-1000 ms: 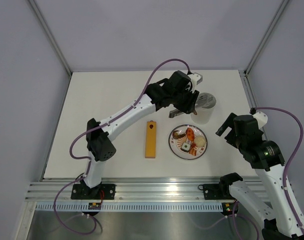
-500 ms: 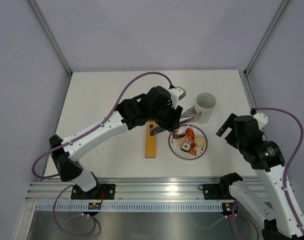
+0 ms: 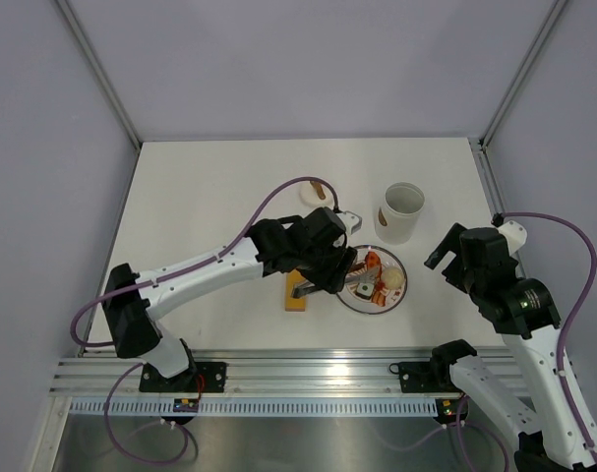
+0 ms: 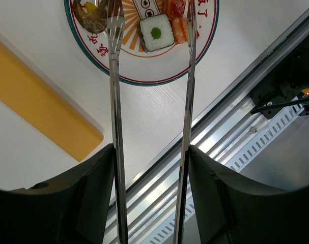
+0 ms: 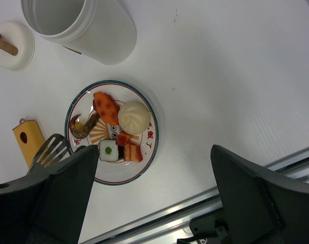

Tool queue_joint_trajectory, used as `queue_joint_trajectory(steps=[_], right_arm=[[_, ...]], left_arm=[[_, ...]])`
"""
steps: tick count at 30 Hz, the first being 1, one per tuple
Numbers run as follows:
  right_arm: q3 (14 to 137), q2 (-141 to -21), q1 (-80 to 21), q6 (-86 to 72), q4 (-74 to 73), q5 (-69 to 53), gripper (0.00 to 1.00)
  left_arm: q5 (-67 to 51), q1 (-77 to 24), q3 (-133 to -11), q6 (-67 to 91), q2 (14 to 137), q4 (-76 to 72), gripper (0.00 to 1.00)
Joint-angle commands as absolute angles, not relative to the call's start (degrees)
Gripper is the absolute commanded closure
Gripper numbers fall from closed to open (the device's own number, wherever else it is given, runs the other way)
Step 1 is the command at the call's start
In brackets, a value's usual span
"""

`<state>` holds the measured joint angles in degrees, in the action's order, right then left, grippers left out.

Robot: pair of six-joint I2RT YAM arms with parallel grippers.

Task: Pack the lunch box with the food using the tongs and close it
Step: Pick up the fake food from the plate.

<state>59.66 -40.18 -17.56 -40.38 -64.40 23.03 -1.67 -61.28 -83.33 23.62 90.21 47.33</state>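
Observation:
My left gripper (image 3: pixel 328 264) (image 4: pixel 151 195) is shut on the tongs (image 4: pixel 113 76), one thin metal arm against each finger. Their spread tips hang over the patterned plate (image 4: pixel 149 71) (image 3: pixel 387 307); one slotted tip (image 5: pixel 50 151) shows at the plate's left rim. The food lies on the plate: a white-and-green piece (image 4: pixel 155 33) (image 5: pixel 108 150) between the tong arms, a brown shrimp (image 5: pixel 83 126), an orange-red piece (image 5: pixel 106 107), a pale bun (image 5: pixel 135 117). The white lunch box (image 3: pixel 403 211) (image 5: pixel 83 25) stands open behind the plate. My right gripper (image 5: pixel 154 198) (image 3: pixel 438 248) hovers open and empty, right of the plate.
A flat orange bar (image 3: pixel 296 298) (image 4: pixel 42 107) lies left of the plate, partly under my left arm. A round white lid (image 3: pixel 316 192) (image 5: pixel 10 46) with a brown tab rests behind it. The metal rail (image 3: pixel 308 374) runs along the near table edge.
My left arm has swung the tongs from over the lunch box back and down to the plate, and the tong arms have spread wider. The right arm has not moved.

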Motion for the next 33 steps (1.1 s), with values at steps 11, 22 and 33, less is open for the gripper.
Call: queue_joint_trajectory(steps=[11, 22, 33], right_arm=[[61.0, -40.5, -17.7, -41.0, -63.7, 23.5, 0.0], [60.4, -41.3, -17.7, -41.1, -62.5, 22.4, 0.01], [60.1, -41.3, -17.7, -41.0, -62.2, 22.3, 0.0]], left_arm=[[2.3, -63.8, -84.3, 27.3, 95.1, 46.5, 0.39], [3.2, -64.8, -85.3, 28.1, 97.4, 47.4, 0.38], [3.9, -65.7, -87.4, 27.7, 99.9, 47.8, 0.38]])
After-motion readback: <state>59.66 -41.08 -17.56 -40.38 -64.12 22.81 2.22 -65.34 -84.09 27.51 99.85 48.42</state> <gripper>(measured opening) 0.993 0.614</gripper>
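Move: From the left hand, which holds the open tongs, the sushi piece on the plate lies about 8 cm to the right, 3 cm ahead and 16 cm down. Around it, the bacon sits some 4 cm farther right, the brown shrimp about 4 cm left of the sushi and 6 cm farther out, and the bun 7 cm right and 3 cm farther out. The yellow box is about 9 cm left of the hand, 6 cm ahead. From the right hand, the sushi lies roughly 17 cm left, 2 cm ahead. Still gripping the tongs, the left hand sinks about 6 cm over the near side of the plate, pausing midway, and takes the open tips down towards the sushi piece, one prong to either side. It eases slightly back and right on the way while the wrist rolls some 10 degrees, bringing the tongs steeper; the opening stays as it was. ##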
